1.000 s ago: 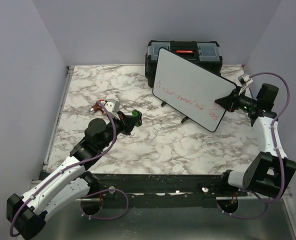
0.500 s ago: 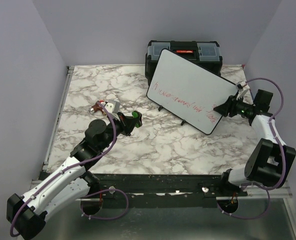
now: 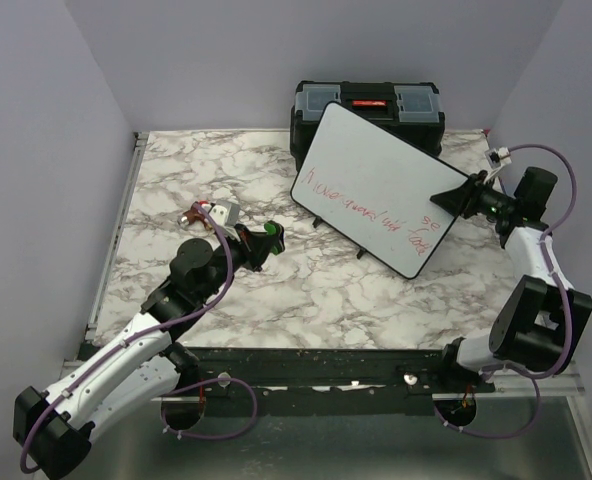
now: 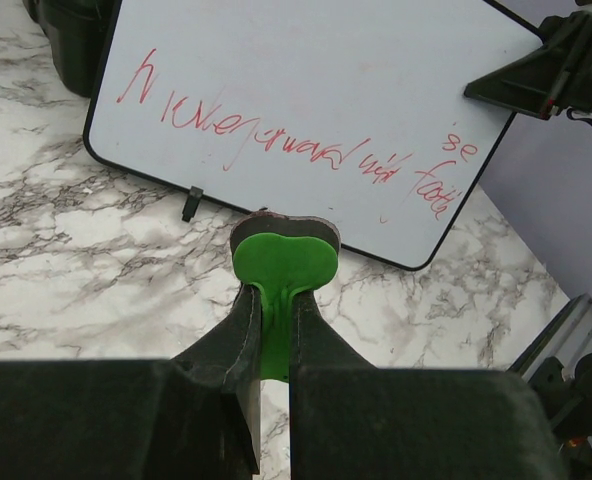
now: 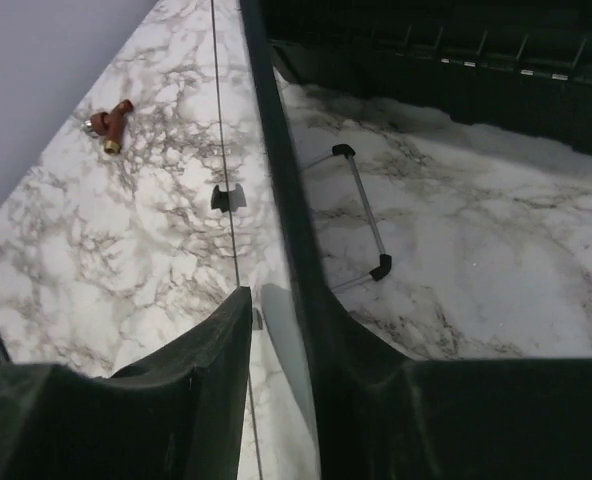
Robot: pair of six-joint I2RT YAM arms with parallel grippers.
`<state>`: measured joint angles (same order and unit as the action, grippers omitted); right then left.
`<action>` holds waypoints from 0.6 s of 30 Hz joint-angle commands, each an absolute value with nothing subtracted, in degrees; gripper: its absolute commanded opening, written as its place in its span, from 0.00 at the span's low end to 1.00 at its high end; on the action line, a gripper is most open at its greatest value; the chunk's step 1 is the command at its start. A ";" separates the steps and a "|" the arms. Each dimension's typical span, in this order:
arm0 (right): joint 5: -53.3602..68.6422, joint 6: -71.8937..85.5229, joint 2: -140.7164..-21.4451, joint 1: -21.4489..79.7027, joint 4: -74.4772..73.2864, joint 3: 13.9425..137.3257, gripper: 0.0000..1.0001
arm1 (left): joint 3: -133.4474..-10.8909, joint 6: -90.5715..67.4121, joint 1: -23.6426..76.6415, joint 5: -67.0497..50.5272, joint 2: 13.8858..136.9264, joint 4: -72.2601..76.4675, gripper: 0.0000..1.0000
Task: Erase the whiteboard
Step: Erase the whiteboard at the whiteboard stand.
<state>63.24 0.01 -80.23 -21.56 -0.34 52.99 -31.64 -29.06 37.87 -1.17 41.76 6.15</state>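
The whiteboard (image 3: 376,180) stands tilted at the back right of the table, with red handwriting along its lower part (image 4: 306,90). My right gripper (image 3: 444,198) is open and straddles the board's right edge (image 5: 276,150), one finger in front of its face and one behind; a thin gap shows beside the front finger (image 5: 216,350). Left of centre, my left gripper (image 3: 264,238) is shut on a green eraser (image 4: 283,262), high over the marble and short of the board's lower edge.
A black toolbox (image 3: 368,100) with a red latch stands right behind the board. A red and brass fitting (image 3: 189,214) lies left of my left gripper. The board's wire stand (image 5: 361,215) rests on the marble behind it.
My right gripper has opened and slid over the board's right edge. The board has shifted slightly to the left. The left arm and the eraser have not moved.
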 commanded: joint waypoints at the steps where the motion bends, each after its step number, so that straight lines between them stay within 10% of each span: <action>1: 67.80 6.29 -81.14 -21.64 6.60 54.32 0.25 | -31.81 -29.53 37.46 -2.98 42.07 7.89 0.00; 5: 70.29 5.46 -79.76 -21.62 6.71 55.05 0.01 | -32.44 -30.35 37.45 -5.00 44.70 10.96 0.00; 18: 69.42 18.75 -71.84 -21.45 14.88 51.02 0.01 | -59.13 -28.54 49.94 -7.81 84.66 28.40 0.00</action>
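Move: The left hand holds the eraser; the remaining red writing on the whiteboard lies about 20 cm to its right, 7 cm ahead and some 8 cm lower. The black toolbox stands behind the board, about 22 cm right and 25 cm ahead of that hand, 12 cm lower. The right hand's part-open fingers are at the whiteboard's right edge; the writing lies about 16 cm left of it, level fore and aft, 3 cm lower. Left hand sweeps the eraser some 12 cm right towards the writing while right pinches the board's edge, rising. ##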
